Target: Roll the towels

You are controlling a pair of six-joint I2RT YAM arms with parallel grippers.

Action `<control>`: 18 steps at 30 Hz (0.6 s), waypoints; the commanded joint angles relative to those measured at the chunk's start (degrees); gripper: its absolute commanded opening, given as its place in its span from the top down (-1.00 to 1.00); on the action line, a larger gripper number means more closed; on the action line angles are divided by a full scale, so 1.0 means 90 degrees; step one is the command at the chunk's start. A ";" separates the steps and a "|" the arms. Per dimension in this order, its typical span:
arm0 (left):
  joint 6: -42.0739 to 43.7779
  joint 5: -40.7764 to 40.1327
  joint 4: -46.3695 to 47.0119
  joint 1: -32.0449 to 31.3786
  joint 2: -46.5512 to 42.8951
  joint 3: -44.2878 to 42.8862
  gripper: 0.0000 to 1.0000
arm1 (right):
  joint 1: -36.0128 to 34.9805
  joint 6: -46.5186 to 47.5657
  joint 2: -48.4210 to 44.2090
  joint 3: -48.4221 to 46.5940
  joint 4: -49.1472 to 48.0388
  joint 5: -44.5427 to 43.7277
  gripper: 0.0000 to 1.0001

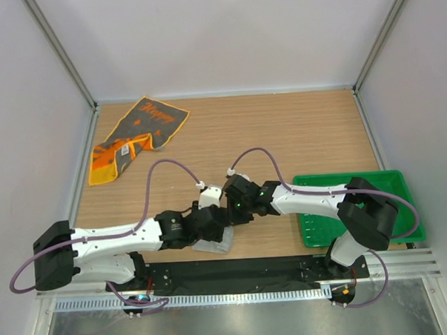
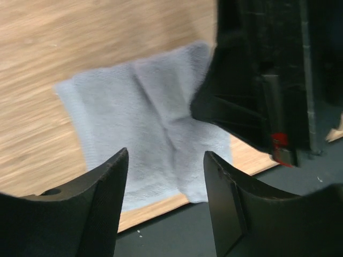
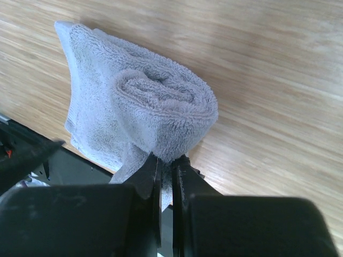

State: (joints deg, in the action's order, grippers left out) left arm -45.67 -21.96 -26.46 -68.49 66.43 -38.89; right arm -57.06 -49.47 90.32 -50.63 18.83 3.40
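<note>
The light grey towel (image 1: 215, 246) lies at the table's near edge, its far part wound into a loose roll (image 3: 161, 99). My right gripper (image 3: 167, 159) is shut on the roll's near side, with cloth pinched between the jaws. My left gripper (image 2: 166, 152) hovers just above the flat tail of the same towel (image 2: 144, 118), its jaws open with nothing between them. In the top view both grippers meet over this towel, left gripper (image 1: 213, 221) and right gripper (image 1: 237, 204). The dark grey towel with orange print (image 1: 139, 132) lies crumpled at the far left, untouched.
A green plastic tray (image 1: 391, 181) sits at the right near edge, partly under my right arm. A black rail (image 1: 235, 269) runs along the front edge just beyond the grey towel. White walls close the table on three sides.
</note>
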 commanded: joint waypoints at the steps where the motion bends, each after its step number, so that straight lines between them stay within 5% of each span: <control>1: 0.0123 -0.1200 -0.0253 -0.0709 0.0400 -0.0463 -0.18 | -0.0174 -0.0098 0.0120 -0.0370 0.0798 -0.0319 0.98; 11: -0.0870 -0.2677 -0.0449 -0.2145 0.1085 -0.1001 -0.15 | -0.0184 -0.0440 0.0355 -0.0439 0.0809 -0.0309 0.98; 18: -0.1039 -0.2736 -0.0039 -0.2419 0.1407 -0.0922 -0.20 | -0.0184 -0.0567 0.0462 -0.0429 0.0555 -0.0017 0.98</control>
State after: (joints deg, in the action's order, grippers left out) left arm -52.60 -42.15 -29.69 -89.58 77.03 -46.06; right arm -58.02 -53.39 93.08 -53.71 23.81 2.17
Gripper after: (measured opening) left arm 0.594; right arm 0.091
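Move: The grey towel, partly rolled, lies almost under the open left hand, its middle about 2 cm back, 1 cm left and 5 cm below. Its near right corner is some 4 cm back and 3 cm right of that hand. The right hand already grips the rolled end, roughly 2 cm ahead, 3 cm right and 3 cm below the left hand. From the right hand, the towel's middle lies about 4 cm back, 4 cm left and 2 cm lower. The right hand keeps its pinch on the towel's rolled end, all but still, while the half-open left hand swings back and to the right, roughly 4 cm each way, towards the near right corner. It dips slightly on the way, then rises to finish about 1 cm higher, tilting some 15 degrees so its fingers point more forward. ##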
